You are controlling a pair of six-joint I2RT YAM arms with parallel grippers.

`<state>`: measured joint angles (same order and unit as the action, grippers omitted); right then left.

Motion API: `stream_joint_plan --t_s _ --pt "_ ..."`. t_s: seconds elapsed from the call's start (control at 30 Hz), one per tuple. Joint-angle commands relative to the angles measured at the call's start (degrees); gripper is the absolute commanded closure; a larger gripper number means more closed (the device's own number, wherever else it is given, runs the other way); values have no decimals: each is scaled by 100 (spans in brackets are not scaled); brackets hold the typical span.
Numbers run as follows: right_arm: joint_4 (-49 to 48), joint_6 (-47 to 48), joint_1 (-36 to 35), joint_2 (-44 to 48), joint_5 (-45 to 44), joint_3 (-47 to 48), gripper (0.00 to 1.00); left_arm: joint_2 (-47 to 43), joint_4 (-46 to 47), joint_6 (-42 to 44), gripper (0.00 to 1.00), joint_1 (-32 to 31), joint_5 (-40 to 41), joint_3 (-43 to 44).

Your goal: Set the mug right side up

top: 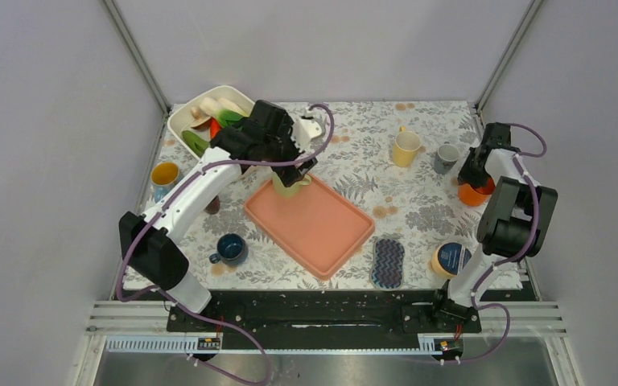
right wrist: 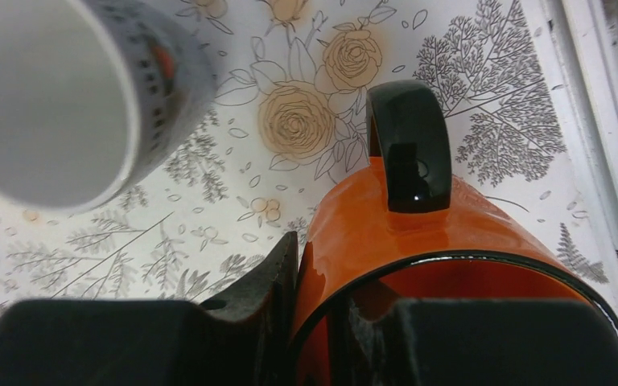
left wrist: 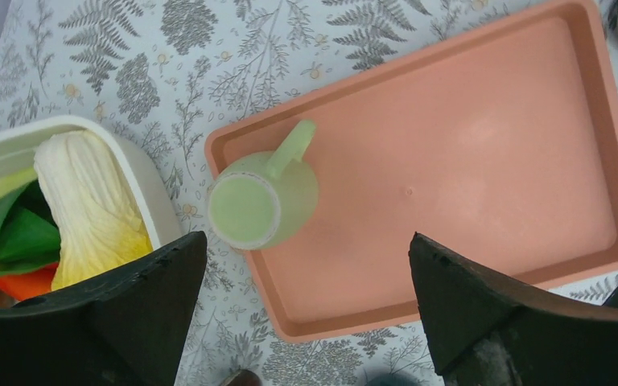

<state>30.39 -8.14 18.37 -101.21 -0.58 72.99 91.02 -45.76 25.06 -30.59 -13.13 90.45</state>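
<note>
A pale green mug (top: 288, 186) stands upside down in the far-left corner of the salmon tray (top: 322, 233). In the left wrist view its flat base (left wrist: 245, 211) faces up and its handle points toward the tray's upper long edge. My left gripper (top: 294, 165) hovers above it, open and empty, with the mug just ahead of the left finger (left wrist: 129, 305). My right gripper (top: 473, 178) is shut on the rim of an orange mug (right wrist: 418, 233) with a black handle, one finger inside and one outside. That mug's opening faces the right wrist camera.
A white bin (top: 179, 121) of toy vegetables sits at the back left. A yellow mug (top: 406, 147) and a grey mug (top: 448, 157) stand at the back right. A dark blue cup (top: 230, 248), a striped pad (top: 388, 261) and a yellow roll (top: 451, 257) lie near the front.
</note>
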Motion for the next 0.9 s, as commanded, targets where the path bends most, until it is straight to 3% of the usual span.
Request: stream_joint_plan --t_s 0.0,0.1,0.2,0.3,0.43,0.53,0.63,0.87 --pt "107 87 136 -424 41 516 100 109 -198 1178 1 -399 355 -74" --pt "190 145 153 -718 -71 636 96 420 -178 1403 1 -671 996 -46" --pt "333 196 165 -831 31 698 69 917 -218 1442 3 -900 1422 225" --pt "346 176 159 -698 163 644 53 1497 -151 1702 7 -970 1921 549" --pt "363 120 160 -223 218 480 37 2181 -224 2083 23 -975 2501 1146" --pt "354 85 158 238 256 327 30 2632 -619 2138 32 -970 2772 1599" --pt "362 73 158 672 286 218 28 2926 -1128 2028 34 -974 2775 1937" --pt "412 -51 153 1459 392 80 27 3234 -1246 2105 36 -923 2839 1873"
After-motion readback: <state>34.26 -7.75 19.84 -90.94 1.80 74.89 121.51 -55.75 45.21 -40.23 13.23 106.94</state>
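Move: The left hand is empty and wide open. The upside-down green mug is about 5 cm ahead of it, level sideways and some 18 cm below, handle pointing right. The vegetable bin is about 24 cm ahead and 24 cm left, the tray's middle 7 cm back and 7 cm right. The right hand still pinches the orange mug's wall, the mug's middle about 4 cm right, 2 cm back and 3 cm below; the grey mug is 11 cm ahead and 6 cm left. Lower the right gripper about 4 cm to set the orange mug down on the cloth, open the fingers to let go of its wall, and rise straight up some 11 cm. Meanwhile drop the left gripper about 13 cm onto the green mug, swinging slightly back and right and then forward, roll it about 40 degrees so its fingers come from right-slanting to downward, and narrow them partway around the mug. ##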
